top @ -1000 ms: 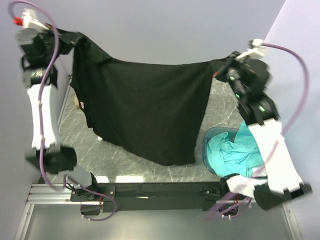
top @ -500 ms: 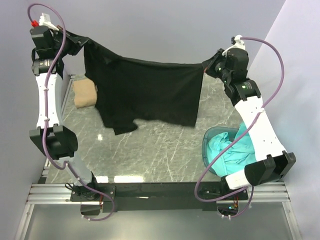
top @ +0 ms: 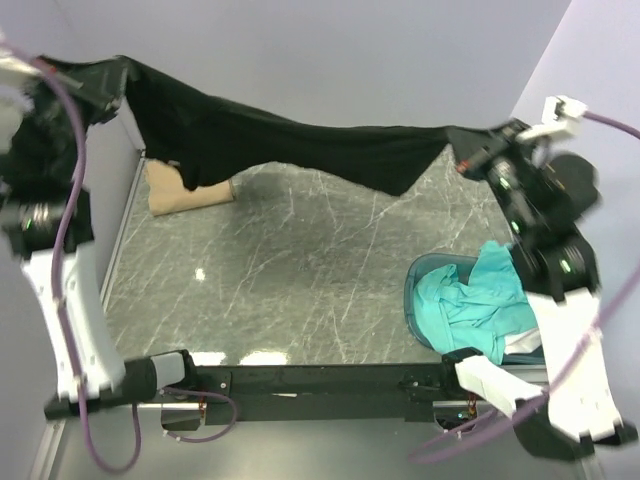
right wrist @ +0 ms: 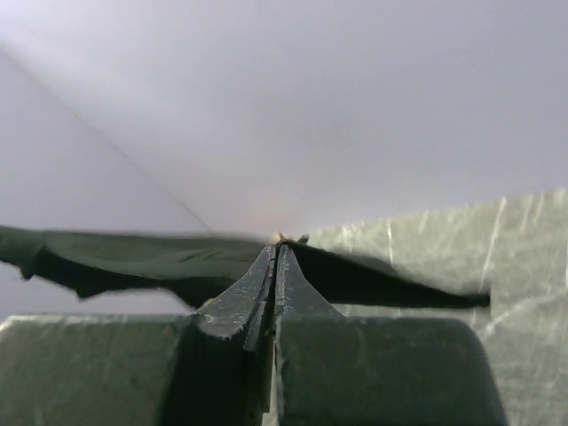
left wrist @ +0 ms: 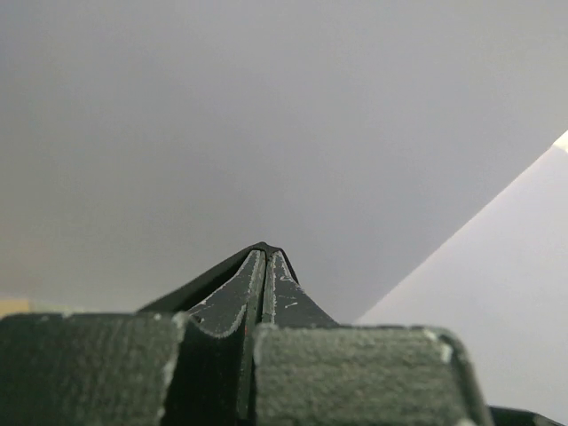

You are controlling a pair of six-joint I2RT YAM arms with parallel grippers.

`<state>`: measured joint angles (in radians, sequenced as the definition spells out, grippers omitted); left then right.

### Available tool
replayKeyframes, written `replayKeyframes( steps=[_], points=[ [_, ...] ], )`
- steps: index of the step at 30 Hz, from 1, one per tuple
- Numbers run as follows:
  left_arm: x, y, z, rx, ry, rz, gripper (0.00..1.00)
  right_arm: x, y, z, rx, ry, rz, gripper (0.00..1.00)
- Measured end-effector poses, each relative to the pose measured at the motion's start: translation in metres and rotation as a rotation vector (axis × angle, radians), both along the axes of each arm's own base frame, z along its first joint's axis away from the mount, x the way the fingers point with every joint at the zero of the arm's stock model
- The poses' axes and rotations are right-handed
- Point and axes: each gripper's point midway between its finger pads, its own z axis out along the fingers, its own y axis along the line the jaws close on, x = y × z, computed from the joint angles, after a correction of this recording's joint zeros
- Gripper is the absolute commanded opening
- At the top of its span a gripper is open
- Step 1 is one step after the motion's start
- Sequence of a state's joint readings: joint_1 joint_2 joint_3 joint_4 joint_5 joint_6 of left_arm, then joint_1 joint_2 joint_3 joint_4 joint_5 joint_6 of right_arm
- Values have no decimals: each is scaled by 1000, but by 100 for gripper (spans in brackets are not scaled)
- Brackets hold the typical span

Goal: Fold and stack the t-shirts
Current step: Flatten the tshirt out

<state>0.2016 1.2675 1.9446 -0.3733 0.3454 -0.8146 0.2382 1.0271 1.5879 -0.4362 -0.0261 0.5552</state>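
The black t-shirt (top: 290, 145) hangs stretched in the air across the back of the table, swept up nearly level. My left gripper (top: 105, 85) is shut on its left corner at the far left, high up. My right gripper (top: 462, 150) is shut on its right corner at the far right. In the right wrist view the black cloth (right wrist: 133, 262) spreads left from my shut gripper (right wrist: 277, 253). In the left wrist view my gripper (left wrist: 264, 257) is shut, with a thin dark edge of cloth beside it. A tan-brown t-shirt (top: 185, 190) lies folded at the back left. Teal t-shirts (top: 470, 300) fill the tub.
A round translucent blue tub (top: 420, 300) stands at the front right, under my right arm. The grey marble table (top: 300, 280) has a wall behind it and walls close on both sides. A black rail runs along the near edge.
Both arms have swung; the black shirt, which hung down as a broad sheet, has flown up and now stretches nearly flat and high. The tan shirt beneath it has come into view.
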Motion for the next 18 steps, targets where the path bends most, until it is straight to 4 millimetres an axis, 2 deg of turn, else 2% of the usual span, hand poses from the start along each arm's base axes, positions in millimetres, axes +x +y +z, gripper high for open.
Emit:
replayKeyframes(
  steps=[2, 6, 8, 10, 12, 14, 17, 18],
  points=[
    [-30, 0, 18, 27, -60, 42, 1, -23, -6, 13, 6, -52, -4, 0],
    [-76, 0, 53, 85, -166, 122, 1, -62, -20, 33, 15, -142, -27, 0],
    [-90, -1, 68, 109, -212, 143, 1, -75, -25, 40, 22, -171, -38, 0],
    [-99, -2, 77, 118, -241, 152, 1, -79, -28, 43, 27, -180, -47, 0],
    [-102, -5, 80, 125, -256, 144, 1, -78, -29, 41, 28, -172, -55, 0],
    [-96, -8, 79, 130, -255, 124, 1, -72, -29, 36, 26, -151, -66, 0],
    [-67, -12, 63, 127, -214, 77, 1, -57, -30, 23, 21, -107, -88, 0],
    [-51, -12, 54, 124, -186, 57, 1, -49, -30, 17, 16, -89, -98, 0]
  ],
)
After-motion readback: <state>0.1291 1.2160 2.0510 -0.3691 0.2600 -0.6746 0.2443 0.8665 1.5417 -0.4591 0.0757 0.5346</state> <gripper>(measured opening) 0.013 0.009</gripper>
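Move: The black t-shirt hangs between the two closed grippers, high over the table. Its middle is about 24 cm right of the left hand, 8 cm ahead and 20 cm lower; from the right hand it is some 24 cm left, 12 cm ahead and 12 cm lower. The brown cardboard lies about 17 cm ahead of the left hand, 7 cm left, 60 cm down. The teal-cloth bin sits roughly 12 cm back of the right hand, 18 cm right, 50 cm below. Both grippers keep their pinch on the t-shirt's upper corners and whip it back towards the bases and up, the left hand about 10 cm back and 8 up, the right about 8 back and 4 up and slightly right, fingers tipping up 10 to 15 degrees. Then both reverse, swinging forward and down a few centimetres with the fingers tipping down again. ##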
